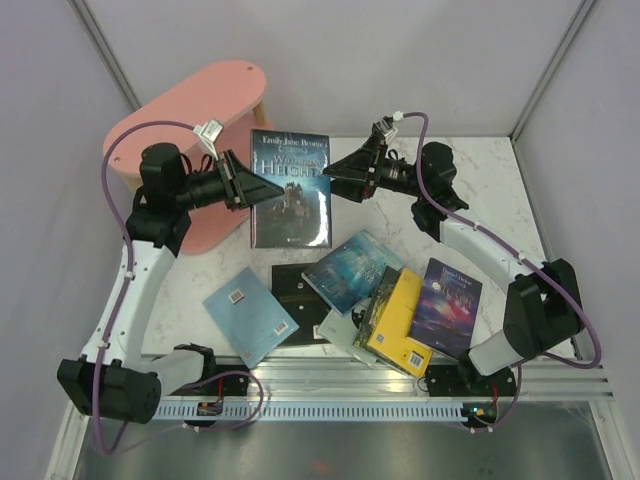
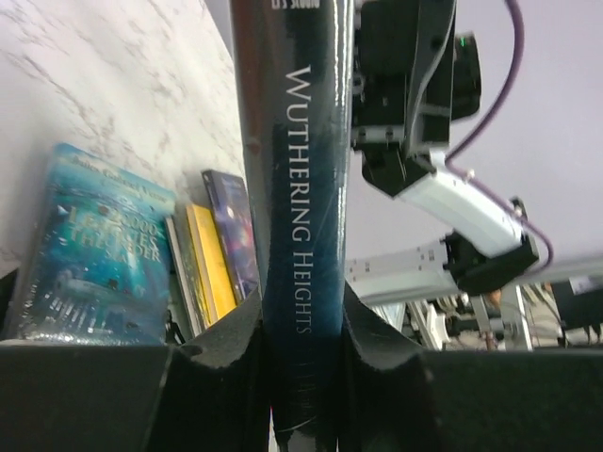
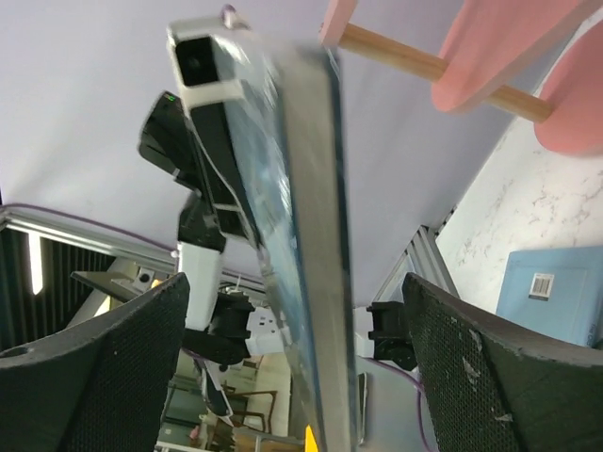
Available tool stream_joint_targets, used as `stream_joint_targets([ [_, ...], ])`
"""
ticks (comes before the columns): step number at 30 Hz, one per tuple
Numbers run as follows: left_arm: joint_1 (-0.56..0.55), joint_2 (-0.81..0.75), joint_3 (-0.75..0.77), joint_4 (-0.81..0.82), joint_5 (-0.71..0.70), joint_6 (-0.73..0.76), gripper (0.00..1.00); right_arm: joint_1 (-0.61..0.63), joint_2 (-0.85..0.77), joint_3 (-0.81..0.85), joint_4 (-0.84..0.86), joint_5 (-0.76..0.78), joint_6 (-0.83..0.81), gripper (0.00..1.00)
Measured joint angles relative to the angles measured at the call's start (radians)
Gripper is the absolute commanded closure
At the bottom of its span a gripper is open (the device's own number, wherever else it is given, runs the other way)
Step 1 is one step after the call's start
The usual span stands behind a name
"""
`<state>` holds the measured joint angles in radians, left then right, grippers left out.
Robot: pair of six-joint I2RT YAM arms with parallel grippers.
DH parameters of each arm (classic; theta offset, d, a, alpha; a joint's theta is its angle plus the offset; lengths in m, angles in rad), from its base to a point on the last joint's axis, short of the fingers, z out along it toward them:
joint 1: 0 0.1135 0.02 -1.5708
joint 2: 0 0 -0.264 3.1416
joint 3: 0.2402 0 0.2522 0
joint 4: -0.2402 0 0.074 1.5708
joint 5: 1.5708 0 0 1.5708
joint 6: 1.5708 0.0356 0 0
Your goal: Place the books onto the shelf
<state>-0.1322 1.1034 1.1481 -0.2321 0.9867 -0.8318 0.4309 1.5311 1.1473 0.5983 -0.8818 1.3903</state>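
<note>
A dark "Wuthering Heights" book (image 1: 290,188) is held up off the table, its cover facing the top camera. My left gripper (image 1: 243,182) is shut on its spine (image 2: 301,188), which is squeezed between both pads. My right gripper (image 1: 337,172) sits at the book's opposite edge with its jaws wide apart; the page edge (image 3: 316,235) stands between the fingers without touching them. The pink shelf (image 1: 200,110) is just behind and to the left of the held book, and its boards (image 3: 499,47) and a wooden post (image 3: 391,55) show in the right wrist view.
More books lie on the marble table (image 1: 480,190): a pale blue one (image 1: 250,313), a black one (image 1: 300,290), a teal one (image 1: 350,270), a yellow one (image 1: 398,322) on a grey-green one, and a purple galaxy one (image 1: 448,305). Grey walls close in the back.
</note>
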Motion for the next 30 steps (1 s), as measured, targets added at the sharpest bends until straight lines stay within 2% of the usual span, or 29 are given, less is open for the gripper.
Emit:
stream_joint_targets([
  [6, 0.042, 0.179, 0.325, -0.111, -0.102, 0.011, 0.98, -0.010, -0.036, -0.030, -0.101, 0.056, -0.034, 0.02],
  [14, 0.236, 0.397, 0.713, -0.196, -0.201, -0.017, 0.98, -0.057, -0.121, -0.070, -0.152, 0.099, -0.050, 0.02],
  [19, 0.289, 0.587, 0.941, -0.197, -0.283, -0.074, 0.98, -0.055, -0.126, -0.098, -0.163, 0.100, -0.053, 0.02],
  [27, 0.290, 0.761, 1.032, -0.229, -0.433, -0.170, 0.98, -0.055, -0.145, -0.119, -0.227, 0.114, -0.083, 0.03],
  [30, 0.290, 0.812, 1.053, -0.239, -0.440, -0.231, 0.98, -0.055, -0.164, -0.124, -0.251, 0.117, -0.100, 0.03],
])
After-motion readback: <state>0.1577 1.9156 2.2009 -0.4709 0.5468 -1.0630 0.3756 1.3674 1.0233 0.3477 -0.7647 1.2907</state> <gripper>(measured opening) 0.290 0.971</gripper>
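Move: The left fingers already hold the Wuthering Heights book by its spine, its middle about 8 cm to their right. The shelf's top board, where the book is being taken, has its middle some 22 cm ahead, 19 cm left and 4 cm lower. On the table about 38 cm below are the light-blue book, 6 cm back and 8 cm left, and the black book, 4 cm back and 5 cm right. From the right hand the top board is roughly 19 cm ahead, 39 cm left. Forward about 28 cm and left some 16 cm, the left hand carries the book towards and over the shelf's top board, rising some 13 cm on the way and then sinking about half of that, while turning 40 to 45 degrees counter-clockwise. Its grip on the spine stays. The right hand, already open, eases a few centimetres right and down, clear of the book. ##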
